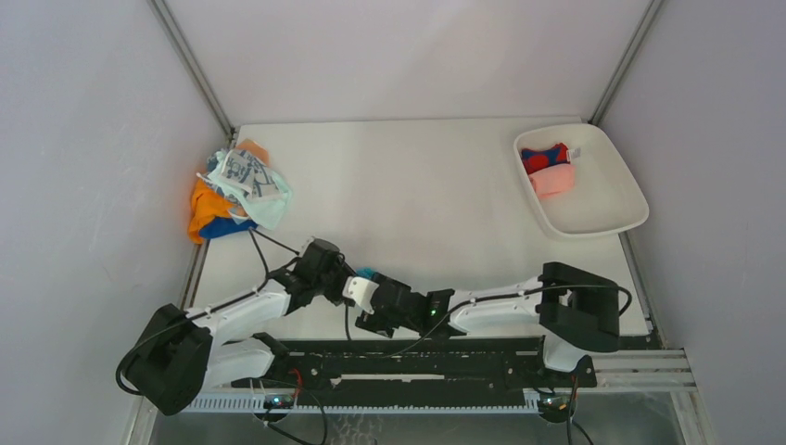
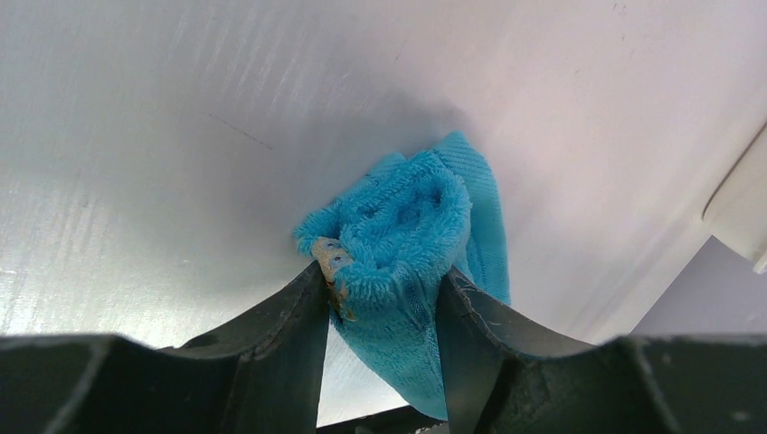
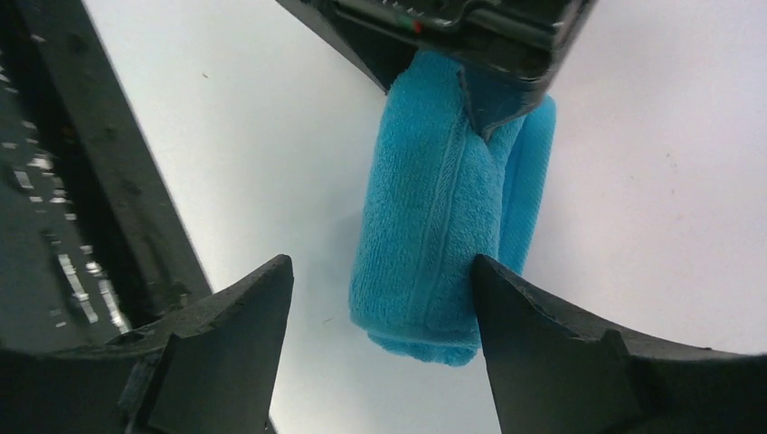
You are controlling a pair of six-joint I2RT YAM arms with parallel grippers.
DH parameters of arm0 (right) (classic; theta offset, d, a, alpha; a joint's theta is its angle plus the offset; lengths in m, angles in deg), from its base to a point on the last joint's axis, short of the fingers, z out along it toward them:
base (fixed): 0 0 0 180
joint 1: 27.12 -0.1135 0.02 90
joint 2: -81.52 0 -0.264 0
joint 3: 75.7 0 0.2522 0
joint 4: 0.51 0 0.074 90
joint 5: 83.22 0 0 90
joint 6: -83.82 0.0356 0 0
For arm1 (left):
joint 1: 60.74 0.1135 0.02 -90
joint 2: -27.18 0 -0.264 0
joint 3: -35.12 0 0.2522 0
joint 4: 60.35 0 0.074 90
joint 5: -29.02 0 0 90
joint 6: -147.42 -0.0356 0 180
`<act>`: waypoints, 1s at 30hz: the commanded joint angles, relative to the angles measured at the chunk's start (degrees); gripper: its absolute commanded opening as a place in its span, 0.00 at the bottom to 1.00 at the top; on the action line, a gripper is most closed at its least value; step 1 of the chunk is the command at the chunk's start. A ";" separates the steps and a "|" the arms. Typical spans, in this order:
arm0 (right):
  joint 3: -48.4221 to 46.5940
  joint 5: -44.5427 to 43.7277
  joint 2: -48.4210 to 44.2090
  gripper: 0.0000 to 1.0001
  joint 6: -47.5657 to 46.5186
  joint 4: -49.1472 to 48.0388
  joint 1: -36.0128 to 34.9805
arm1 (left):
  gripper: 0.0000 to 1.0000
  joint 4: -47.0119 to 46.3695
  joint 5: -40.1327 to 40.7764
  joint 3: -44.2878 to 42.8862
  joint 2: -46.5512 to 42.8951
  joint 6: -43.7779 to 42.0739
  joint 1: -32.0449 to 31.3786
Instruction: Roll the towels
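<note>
A bright blue towel (image 2: 411, 226), rolled into a short thick roll, lies on the white table near the front middle (image 1: 366, 273). My left gripper (image 2: 384, 271) is shut on one end of the roll, with a finger pressed into each side. My right gripper (image 3: 382, 262) is open around the roll's other end (image 3: 434, 244); its right finger is against the cloth and a gap shows on the left. From above, both grippers meet at the roll, left (image 1: 363, 286) and right (image 1: 387, 311). More towels lie in a loose pile (image 1: 239, 190) at the back left.
A white tray (image 1: 598, 199) at the back right holds a rolled red-and-blue towel (image 1: 545, 158) and a rolled pink one (image 1: 553, 179). A black rail (image 1: 417, 357) runs along the near edge. Walls close in the table on three sides.
</note>
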 commanded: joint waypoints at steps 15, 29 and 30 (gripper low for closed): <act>-0.56 15.59 4.42 0.28 1.39 0.88 7.19 | 0.69 5.03 0.56 0.20 -7.48 0.03 0.52; 1.58 37.69 6.34 0.25 5.10 -2.23 15.84 | 0.69 1.07 0.37 1.68 -4.69 0.10 2.06; 1.55 37.99 6.61 0.25 4.99 -2.17 15.99 | 0.69 0.94 0.50 1.05 -4.07 -0.40 2.23</act>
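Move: The blue towel roll lies with one end between the left fingers, its middle some 3 cm to the right of that hand, about 1 cm back and hardly lower. From the open right hand, the roll's middle is about 4 cm ahead, 1 cm left and 3 cm below; the left fingertips stand some 5 cm ahead and 4 cm left, about 3 cm lower. Down about 3 cm and then forward roughly as far, the right hand comes onto the near end of the blue roll and pinches it, its wrist first tipping slightly the other way, then swinging the fingers steeper. Meanwhile the left fingers open off their end; that hand lifts about 2 cm, then sinks partway back, staying open around the roll. ##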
